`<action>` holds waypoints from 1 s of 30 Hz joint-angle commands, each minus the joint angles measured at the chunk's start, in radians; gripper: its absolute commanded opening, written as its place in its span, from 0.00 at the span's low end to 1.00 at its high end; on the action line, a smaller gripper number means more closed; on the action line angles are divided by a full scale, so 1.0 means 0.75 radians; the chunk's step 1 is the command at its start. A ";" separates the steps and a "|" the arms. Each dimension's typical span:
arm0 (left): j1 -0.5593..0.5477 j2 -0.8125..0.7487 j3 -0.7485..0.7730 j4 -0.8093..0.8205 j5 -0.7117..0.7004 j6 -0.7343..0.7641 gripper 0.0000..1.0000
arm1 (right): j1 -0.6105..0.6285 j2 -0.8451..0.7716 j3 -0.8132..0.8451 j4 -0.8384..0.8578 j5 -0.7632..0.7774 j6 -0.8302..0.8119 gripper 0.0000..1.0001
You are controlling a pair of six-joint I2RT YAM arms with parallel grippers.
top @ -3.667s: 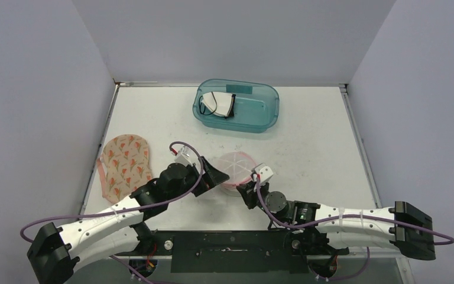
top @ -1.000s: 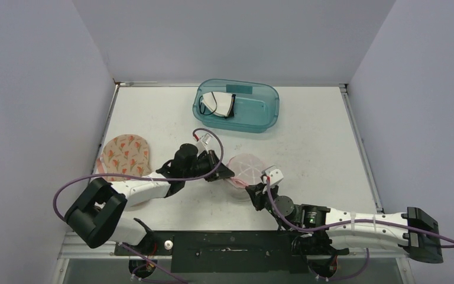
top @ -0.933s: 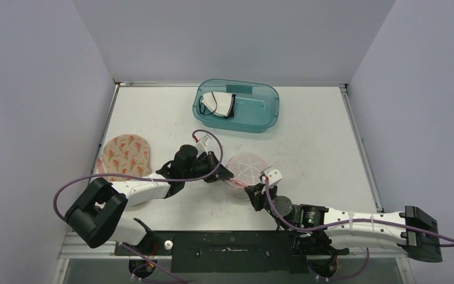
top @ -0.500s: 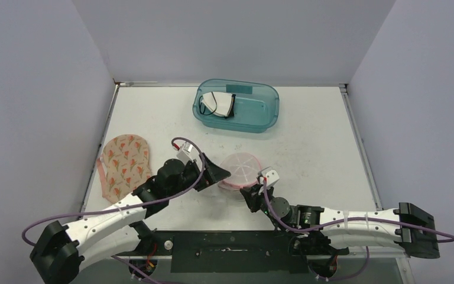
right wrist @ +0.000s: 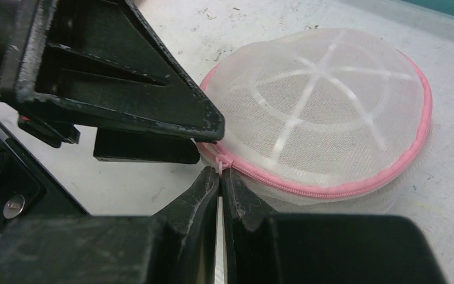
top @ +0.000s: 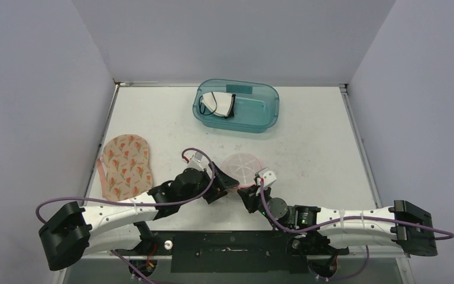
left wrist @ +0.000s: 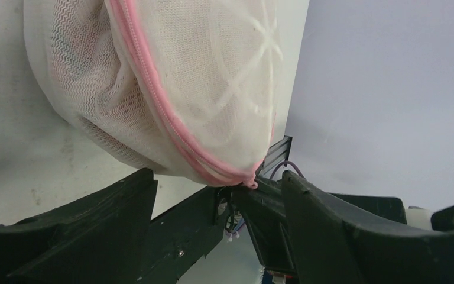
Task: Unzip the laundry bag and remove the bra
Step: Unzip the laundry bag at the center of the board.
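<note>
The laundry bag (top: pixel 242 167) is a round white mesh dome with a pink zipper, lying near the table's front. In the right wrist view, my right gripper (right wrist: pixel 220 173) is shut on the small pink zipper pull (right wrist: pixel 220 163) at the near-left rim of the laundry bag (right wrist: pixel 319 109). My left gripper (top: pixel 230 186) stands open at that same rim. In the left wrist view, the left gripper (left wrist: pixel 217 177) has its black fingers (left wrist: pixel 106 216) spread below the laundry bag (left wrist: pixel 177 89), gripping nothing. The bra is hidden; the mesh shows nothing distinct inside.
A teal plastic bin (top: pixel 254 112) at the back holds a white cupped garment with black straps (top: pixel 219 104). A floral fabric piece (top: pixel 125 165) lies near the table's left edge. Both arms crowd together at the bag's near side.
My left gripper has started to close and its arm has swung lower, toward the near edge. The right gripper keeps its pinch on the zipper pull. The bag has hardly shifted.
</note>
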 commanded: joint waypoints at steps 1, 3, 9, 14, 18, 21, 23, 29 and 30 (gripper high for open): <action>-0.011 0.074 0.068 0.174 -0.059 -0.075 0.71 | 0.018 -0.006 0.042 0.095 -0.010 -0.006 0.05; -0.011 0.097 0.065 0.200 -0.078 -0.086 0.63 | 0.020 -0.010 0.038 0.094 -0.012 -0.008 0.05; -0.011 0.104 0.055 0.214 -0.123 -0.094 0.37 | 0.022 -0.031 0.019 0.084 -0.012 -0.004 0.05; -0.009 0.093 0.032 0.205 -0.152 -0.091 0.14 | 0.022 -0.060 -0.003 0.064 0.011 0.005 0.05; 0.003 0.090 0.026 0.207 -0.158 -0.040 0.00 | 0.022 -0.096 -0.001 -0.022 0.063 0.009 0.05; 0.026 0.099 0.039 0.207 -0.119 0.004 0.00 | 0.016 -0.139 -0.010 -0.106 0.142 0.017 0.05; 0.041 0.098 0.029 0.221 -0.097 0.014 0.00 | 0.006 -0.170 -0.009 -0.162 0.174 0.031 0.05; 0.087 0.091 0.001 0.264 -0.032 0.033 0.00 | -0.010 -0.236 -0.009 -0.281 0.248 0.071 0.05; 0.096 0.091 -0.001 0.272 -0.016 0.041 0.00 | -0.012 -0.241 -0.008 -0.285 0.245 0.068 0.05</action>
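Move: Just ahead of the open left fingers, about 2 cm forward and 1 cm to the right at their own height, lies the pink zip edge to be gripped. The zip pull is some 3 cm right of the left hand and 1 cm back. The mesh top's middle lies 5 cm ahead, 4 cm right and 2 cm lower. From the right hand, which already pinches the zip pull, that edge is roughly 3 cm ahead and 2 cm left. Closing from wide open to shut, the left fingers pinch the pink zip edge beside the pull while the hand eases forward about 3 cm, rising slightly towards the end. The right hand keeps its pinch on the zip pull, nearly still at first, then draws it about 3 cm to the right and slightly forward, away from the left fingers. ##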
